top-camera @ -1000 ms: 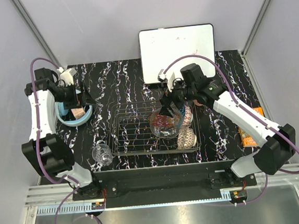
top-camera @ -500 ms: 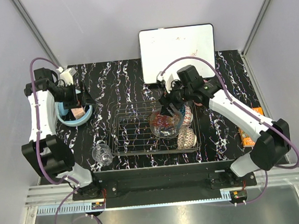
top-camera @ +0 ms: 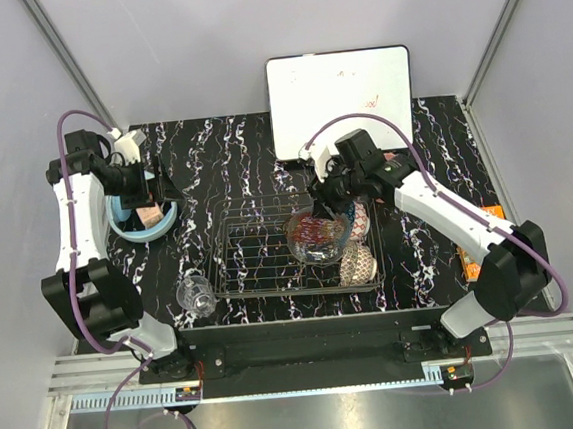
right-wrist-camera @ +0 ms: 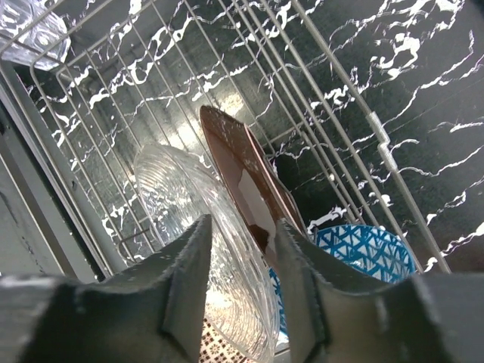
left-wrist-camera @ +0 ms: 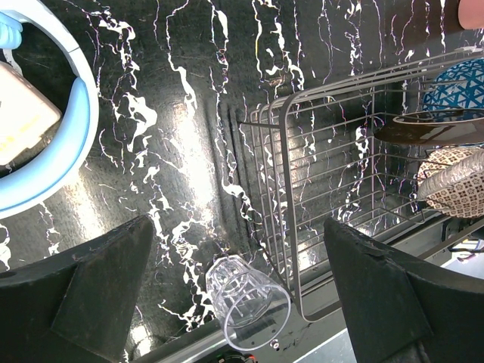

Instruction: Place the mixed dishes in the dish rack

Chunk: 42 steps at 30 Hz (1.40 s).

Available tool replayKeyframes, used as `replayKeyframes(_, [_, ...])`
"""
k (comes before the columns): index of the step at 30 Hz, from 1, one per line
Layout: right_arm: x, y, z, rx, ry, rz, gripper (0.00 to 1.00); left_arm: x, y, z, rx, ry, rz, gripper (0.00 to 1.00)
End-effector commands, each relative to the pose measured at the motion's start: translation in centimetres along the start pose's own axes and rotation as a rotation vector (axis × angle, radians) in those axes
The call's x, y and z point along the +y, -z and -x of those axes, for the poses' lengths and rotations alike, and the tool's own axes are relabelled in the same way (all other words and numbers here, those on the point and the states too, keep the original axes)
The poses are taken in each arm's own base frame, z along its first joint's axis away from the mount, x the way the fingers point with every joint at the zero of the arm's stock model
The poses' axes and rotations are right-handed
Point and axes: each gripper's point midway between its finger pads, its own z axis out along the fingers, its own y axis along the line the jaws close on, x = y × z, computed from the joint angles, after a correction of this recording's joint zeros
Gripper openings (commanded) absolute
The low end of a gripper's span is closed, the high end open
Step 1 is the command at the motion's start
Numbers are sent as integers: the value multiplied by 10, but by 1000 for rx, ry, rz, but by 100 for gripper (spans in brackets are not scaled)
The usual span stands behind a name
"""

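Observation:
The chrome dish rack (top-camera: 261, 262) holds a clear glass bowl (top-camera: 316, 240), a red bowl (right-wrist-camera: 242, 166), a blue patterned bowl (top-camera: 359, 220) and a beige lattice bowl (top-camera: 357, 264), all on edge at its right end. My right gripper (top-camera: 327, 199) is down at the glass bowl's rim. Its jaws stand partly apart with the rim between them (right-wrist-camera: 242, 257). A small clear glass (top-camera: 195, 293) stands on the table left of the rack. My left gripper (top-camera: 146, 195) is wide open above a light blue bowl (top-camera: 162, 223). In its wrist view the glass (left-wrist-camera: 246, 302) shows far below.
A white board (top-camera: 339, 89) lies at the back centre. An orange packet (top-camera: 474, 258) sits at the right table edge. The light blue bowl (left-wrist-camera: 76, 128) holds a cream block. The rack's left half has bare wires (left-wrist-camera: 318, 151).
My right gripper has come down a little toward the glass bowl, and its jaws have narrowed. The left arm has stayed still.

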Motion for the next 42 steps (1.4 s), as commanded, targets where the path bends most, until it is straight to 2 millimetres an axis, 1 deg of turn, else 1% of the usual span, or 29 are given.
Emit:
replayKeyframes(1, [1, 4, 3, -23, -1, -3, 39, -2, 13, 15, -68, -65, 29, 99])
replayKeyframes(4, [1, 5, 2, -29, 2, -11, 34, -3, 14, 15, -69, -65, 23, 99])
replayKeyframes(7, [3, 9, 3, -42, 8, -14, 28, -4, 14, 15, -70, -64, 20, 99])
replayKeyframes(8, [3, 12, 5, -54, 11, -20, 24, -4, 14, 15, -69, -66, 20, 99])
replayKeyframes(10, [3, 14, 6, -68, 13, -28, 21, -4, 14, 15, -70, -63, 20, 99])
replayKeyframes(13, [2, 21, 10, -103, 24, -51, 17, -4, 15, 16, -73, -66, 24, 99])
replayKeyframes(14, [3, 27, 13, -125, 35, -60, 14, -4, 15, 16, -72, -64, 22, 99])
replayKeyframes(18, [2, 36, 18, -183, 63, -100, 10, -5, 15, 17, -73, -62, 20, 99])
replayKeyframes(19, [1, 43, 22, -208, 71, -117, 8, -6, 15, 17, -74, -63, 17, 99])
replayKeyframes(21, [1, 46, 25, -234, 81, -134, 5, -7, 16, 18, -78, -59, 14, 99])
replayKeyframes(22, [0, 52, 28, -254, 88, -154, 5, -7, 16, 18, -80, -60, 11, 99])
replayKeyframes(24, [-1, 56, 29, -281, 100, -171, 4, -8, 16, 18, -81, -56, 9, 99])
replayKeyframes(25, [0, 63, 33, -304, 110, -182, 3, -8, 17, 18, -82, -58, 8, 99])
replayKeyframes(27, [0, 67, 35, -326, 127, -196, 0, -9, 17, 18, -84, -60, 9, 99])
replayKeyframes(28, [-1, 72, 36, -338, 132, -212, 0, -8, 17, 18, -84, -55, 9, 99])
replayKeyframes(30, [1, 74, 36, -352, 164, -224, 0, -10, 17, 18, -85, -57, 4, 99])
replayKeyframes(31, [1, 83, 38, -377, 187, -251, 0, -10, 18, 18, -87, -57, 4, 99])
replayKeyframes(32, [1, 87, 39, -389, 226, -273, 0, -11, 19, 18, -90, -60, 2, 99])
replayKeyframes(33, [6, 85, 37, -405, 264, -281, 0, -13, 20, 19, -93, -63, -2, 99])
replayKeyframes(34, [8, 97, 39, -437, 302, -323, 0, -13, 20, 18, -92, -60, -3, 99])
replayKeyframes(35, [12, 102, 41, -453, 377, -345, 0, -13, 20, 18, -94, -62, -2, 99])
replayKeyframes(36, [23, 97, 37, -465, 437, -334, 0, -13, 20, 19, -96, -63, -2, 99])
replayKeyframes(37, [29, 108, 40, -498, 487, -367, 0, -12, 19, 18, -91, -59, -2, 99])
replayKeyframes(38, [31, 107, 35, -485, 571, -389, 0, -12, 19, 17, -90, -60, -2, 99])
replayKeyframes(39, [44, 110, 36, -499, 624, -393, 0, -12, 19, 17, -88, -57, -1, 99])
replayKeyframes(41, [43, 114, 33, -479, 691, -459, 0, -11, 18, 16, -85, -58, 2, 99])
replayKeyframes(42, [46, 116, 33, -478, 710, -471, 0, -11, 17, 15, -80, -56, 1, 99])
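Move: The glass plate stands in the rack with its upper rim already between the right gripper's open fingers; its middle lies about 4 cm back, 3 cm left and 6 cm below. The red plate behind it is some 4 cm left, 1 cm back and 8 cm down; the blue bowl is 6 cm right, level fore and aft, the beige bowl 6 cm right and 10 cm back, both 9 cm lower. From the left gripper the glass plate is roughly 33 cm right, 9 cm back and 9 cm down. Close the right gripper's half-open fingers on the glass plate's rim and pinch it, then raise it about 7 cm, drifting a few centimetres right. Late in the rise draw it quickly back some 6 cm, away from the red plate, while the wrist tilts nearly 40 degrees so the fingers swing forward and up, keeping the pinch. ##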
